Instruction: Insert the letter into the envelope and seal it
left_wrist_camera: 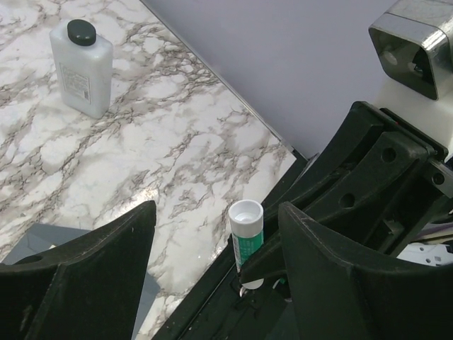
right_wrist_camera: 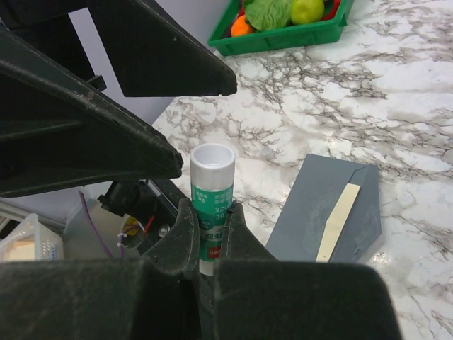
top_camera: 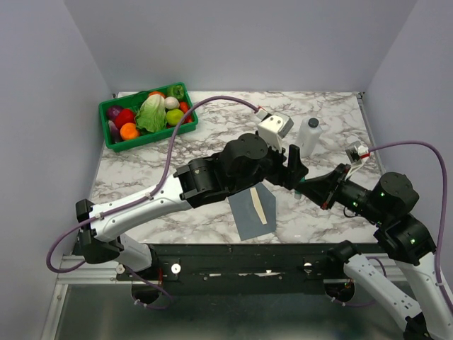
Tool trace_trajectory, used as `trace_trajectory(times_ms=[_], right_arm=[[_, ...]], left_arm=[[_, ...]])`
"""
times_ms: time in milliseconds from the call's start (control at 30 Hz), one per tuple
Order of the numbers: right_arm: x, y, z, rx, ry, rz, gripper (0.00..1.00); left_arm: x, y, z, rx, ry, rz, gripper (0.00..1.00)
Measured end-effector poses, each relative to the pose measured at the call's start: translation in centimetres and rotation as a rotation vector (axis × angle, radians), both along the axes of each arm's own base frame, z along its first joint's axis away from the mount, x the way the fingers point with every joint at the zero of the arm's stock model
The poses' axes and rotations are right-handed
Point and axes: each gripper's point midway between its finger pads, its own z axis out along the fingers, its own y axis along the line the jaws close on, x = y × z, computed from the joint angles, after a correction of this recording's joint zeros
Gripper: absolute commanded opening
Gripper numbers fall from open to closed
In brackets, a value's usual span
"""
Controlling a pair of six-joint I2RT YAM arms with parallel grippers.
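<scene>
The grey envelope (top_camera: 248, 214) lies flat near the table's front edge, and a cream strip of the letter (top_camera: 260, 205) shows at its open flap. The right wrist view shows the same envelope (right_wrist_camera: 311, 205) and letter strip (right_wrist_camera: 338, 221). My right gripper (right_wrist_camera: 211, 216) is shut on a green-and-white glue stick (right_wrist_camera: 212, 184), held upright high above the table to the right of the envelope. My left gripper (left_wrist_camera: 216, 219) is open, its two fingers standing wide on either side of the glue stick's white top (left_wrist_camera: 246, 216) without touching it.
A white bottle with a black cap (top_camera: 309, 136) stands at the back right. A green tray (top_camera: 152, 138) of toy vegetables sits at the back left. The two arms meet just right of the envelope, high above the table.
</scene>
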Motion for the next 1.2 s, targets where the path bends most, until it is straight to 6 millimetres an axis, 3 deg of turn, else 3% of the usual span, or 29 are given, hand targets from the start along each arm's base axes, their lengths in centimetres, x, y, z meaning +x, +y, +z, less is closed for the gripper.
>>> trace_trajectory(times_ms=[267, 633, 1033, 1200], right_arm=[[0.0, 0.0, 0.0, 0.001, -0.001, 0.000, 0.01], [-0.1, 0.1, 0.2, 0.004, -0.006, 0.008, 0.01], [-0.1, 0.1, 0.3, 0.006, -0.009, 0.010, 0.01], [-0.1, 0.1, 0.4, 0.010, -0.016, 0.011, 0.01]], left_arm=[[-0.1, -0.8, -0.9, 0.014, 0.016, -0.005, 0.75], [-0.3, -1.3, -0.3, -0.024, 0.022, -0.008, 0.62], [-0.8, -1.9, -0.2, -0.042, 0.032, -0.027, 0.60], [-0.9, -2.2, -0.2, -0.049, 0.038, -0.032, 0.52]])
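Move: The glue stick, held upright in the right hand's fingers, stands just beyond the left fingertips: its middle is about 3 cm right, 1 cm back and 3 cm below the left hand. The envelope lies some 11 cm left, 2 cm ahead and 34 cm below that hand; the white bottle is roughly 24 cm ahead, 7 cm right and 28 cm below. From the right hand, the stick is at the hand point, its middle 1 cm above. The left hand edges about 2 cm right towards the glue stick's top, fingers partly closing; the right keeps holding. ##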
